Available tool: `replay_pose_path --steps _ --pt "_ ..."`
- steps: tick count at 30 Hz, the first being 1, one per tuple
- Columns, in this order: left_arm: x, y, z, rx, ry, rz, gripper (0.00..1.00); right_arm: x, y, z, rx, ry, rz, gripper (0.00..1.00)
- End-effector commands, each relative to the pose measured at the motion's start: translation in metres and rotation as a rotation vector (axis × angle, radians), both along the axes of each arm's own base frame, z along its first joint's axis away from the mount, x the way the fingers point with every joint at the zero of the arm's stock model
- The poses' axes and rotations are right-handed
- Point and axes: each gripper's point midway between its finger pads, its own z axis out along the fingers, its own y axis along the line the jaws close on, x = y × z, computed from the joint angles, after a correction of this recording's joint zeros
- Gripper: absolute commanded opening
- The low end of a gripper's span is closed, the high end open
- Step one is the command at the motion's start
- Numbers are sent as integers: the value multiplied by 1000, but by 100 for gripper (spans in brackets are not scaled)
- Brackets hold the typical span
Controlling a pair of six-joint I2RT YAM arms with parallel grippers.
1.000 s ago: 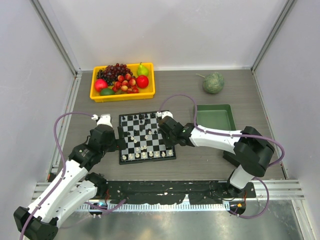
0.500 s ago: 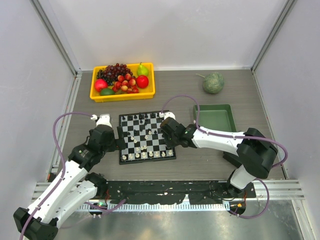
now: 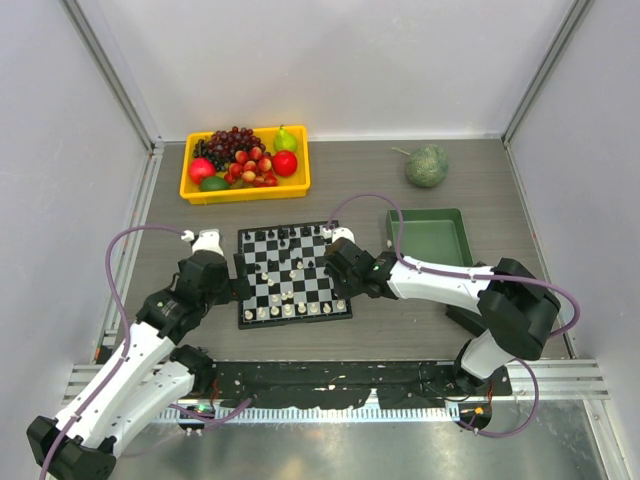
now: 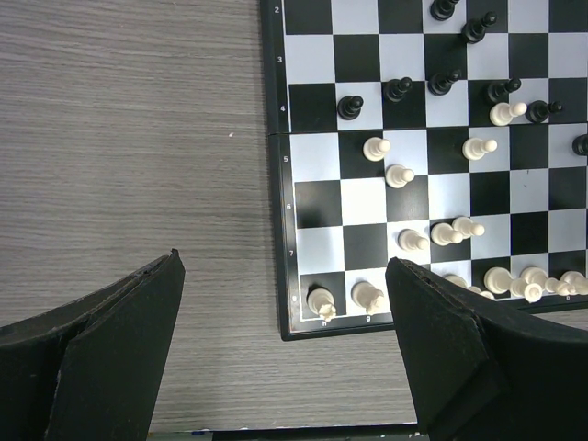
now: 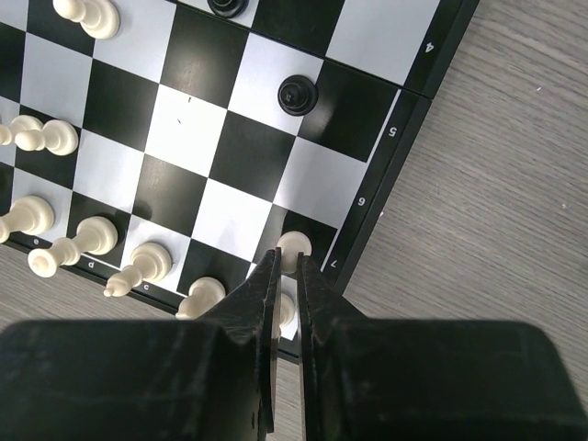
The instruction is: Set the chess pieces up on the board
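The board [image 3: 295, 322] lies mid-table with cream-white and black chess pieces scattered over it. My right gripper [image 3: 338, 292] [image 5: 287, 264] is shut on a white pawn [image 5: 294, 243], held over the dark square at the board's [image 5: 184, 124] right edge beside the "7" mark. Other white pieces [image 5: 147, 262] stand in the near row, and a black pawn [image 5: 297, 95] stands further up. My left gripper [image 3: 233, 290] [image 4: 285, 262] hangs open over the board's [image 4: 312, 46] left near corner, with nothing between its fingers. White pieces [image 4: 372, 147] and black pawns [image 4: 349, 106] show beyond it.
A yellow tray [image 3: 245, 192] of fruit stands at the back left. A green tray [image 3: 430, 238] sits right of the board, with my right arm crossing in front of it. A round green fruit [image 3: 427, 165] lies at the back right. Walls close in on both sides.
My right gripper has slid toward the near right corner of the board, still pinching the white pawn. The left arm has not moved.
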Motion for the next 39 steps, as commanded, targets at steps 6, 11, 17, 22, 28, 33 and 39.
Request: replay_pose_path --steps 6,11,17,22,28,33,39 --pt "5 1 6 -19 -39 23 100 4 11 12 56 -23 -3 17" --pt "5 1 5 -20 -37 22 100 7 11 25 69 -51 -8 26" --pt "5 1 4 -22 -39 23 99 22 22 56 94 -123 13 41" --pt "4 1 5 -28 -46 25 99 36 44 70 112 -152 44 43" --pt "2 3 8 -25 -51 29 99 53 73 69 116 -146 69 41" --pt "0 5 8 -24 -53 30 100 65 92 70 117 -150 91 40" --pt "-1 7 9 -21 -57 35 100 71 103 53 88 -132 120 37"
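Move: The white pawn the right hand goes for next stands about 7 cm ahead and 9 cm to its left, a centimetre lower. A black pawn stands some 2 cm beyond that pawn, a second black one about 2 cm to its right. Another white pawn is 5 cm ahead and 11 cm left of the right hand. From the left hand, the sought pawn lies about 6 cm ahead, 14 cm right and 8 cm below. The white pawn still pinched at its near-right square is let go as the right fingers open to a bit under half. Then the right hand lifts off some 6 cm while swinging left and forward, tilting only slightly, and sinks about 3 cm towards the white pawn among the black ones, ending roughly 10 cm away level, fingers parted and nothing touched yet. ##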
